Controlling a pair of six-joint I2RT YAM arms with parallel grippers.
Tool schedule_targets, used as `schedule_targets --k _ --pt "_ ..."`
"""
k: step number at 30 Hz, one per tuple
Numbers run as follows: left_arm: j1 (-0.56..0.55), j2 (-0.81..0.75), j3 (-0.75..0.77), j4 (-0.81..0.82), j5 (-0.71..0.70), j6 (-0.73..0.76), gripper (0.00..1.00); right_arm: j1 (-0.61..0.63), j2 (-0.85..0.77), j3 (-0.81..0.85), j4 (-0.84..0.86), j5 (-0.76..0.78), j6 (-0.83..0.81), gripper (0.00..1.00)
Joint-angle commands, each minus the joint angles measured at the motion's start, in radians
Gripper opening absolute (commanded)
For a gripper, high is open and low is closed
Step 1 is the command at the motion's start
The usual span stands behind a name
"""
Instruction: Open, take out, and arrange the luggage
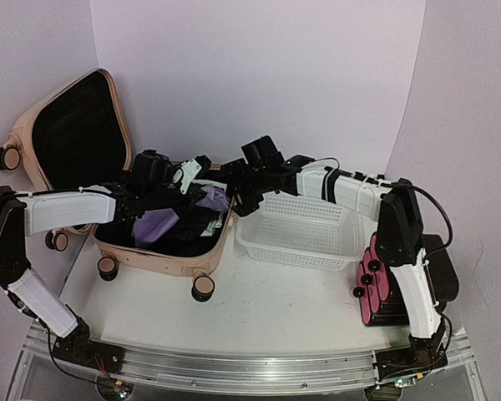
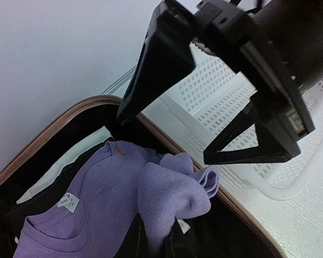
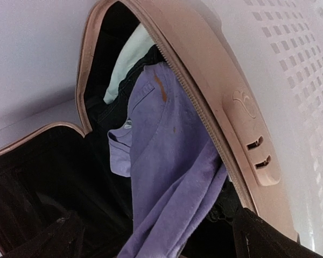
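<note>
The luggage, a pale pink hard-shell suitcase, lies open at the left of the table, its black-lined lid leaning back against the wall. A purple shirt lies on top of black and white clothes in its base. My left gripper hangs over the base, shut on a raised fold of the purple shirt. Its fingers blend into the dark clothes in the left wrist view. My right gripper stands open at the suitcase's right rim, with a purple shirt sleeve running between its spread fingers.
A white mesh basket stands just right of the suitcase, touching its side. Several pink cylinders sit on a black box by the right arm's base. White walls close in behind and at both sides.
</note>
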Motion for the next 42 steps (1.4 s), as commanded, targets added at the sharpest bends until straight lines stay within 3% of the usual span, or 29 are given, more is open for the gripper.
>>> schedule_targets --k 1,8,11,17,29,36,40,42 --pt "0.002 -0.048 -0.010 0.084 0.025 -0.019 0.00 0.021 0.056 0.111 0.065 -0.006 0.171 0.96" --pt "0.004 -0.074 -0.024 0.096 0.023 -0.012 0.00 0.049 0.080 0.095 0.063 0.068 0.285 0.91" --pt "0.006 -0.090 -0.037 0.101 0.020 -0.008 0.00 0.054 0.087 0.094 0.063 0.085 0.317 0.84" --pt "0.009 -0.124 -0.057 0.118 0.025 -0.010 0.00 0.057 0.124 0.119 0.063 0.130 0.376 0.83" --pt "0.012 -0.177 -0.098 0.129 0.035 -0.001 0.00 0.043 0.264 0.289 0.053 0.199 0.390 0.66" --pt "0.013 -0.198 -0.123 0.131 0.037 -0.012 0.00 0.030 0.320 0.375 0.059 0.176 0.336 0.25" --pt "0.014 -0.237 -0.155 0.132 0.046 -0.030 0.00 0.013 0.327 0.456 0.085 0.158 0.144 0.00" --pt "0.013 -0.262 -0.179 0.129 0.075 -0.058 0.00 0.003 0.298 0.441 0.124 0.137 -0.002 0.00"
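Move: The left gripper already pinches the purple shirt above the open suitcase. For the empty, wide-open right gripper, the loose fold to catch is about 5 cm left, 4 cm ahead and 4 cm below; from the left fingers it is roughly 5 cm right, 4 cm ahead and 3 cm down. The suitcase's near-side right rim runs almost beneath the right hand, about 4 cm back and 8 cm down; the white basket's middle is some 19 cm right, 8 cm back and 14 cm down. Bring the right gripper left, forward and down, about 5 cm each, over the suitcase's right rim to the purple shirt's loose fold, turning it some 15 degrees clockwise. Shut its wide-open fingers on the fold, lifting slightly as they close. Keep the left pinch and ease that hand about 3 cm back and a little left, away from the fold. ##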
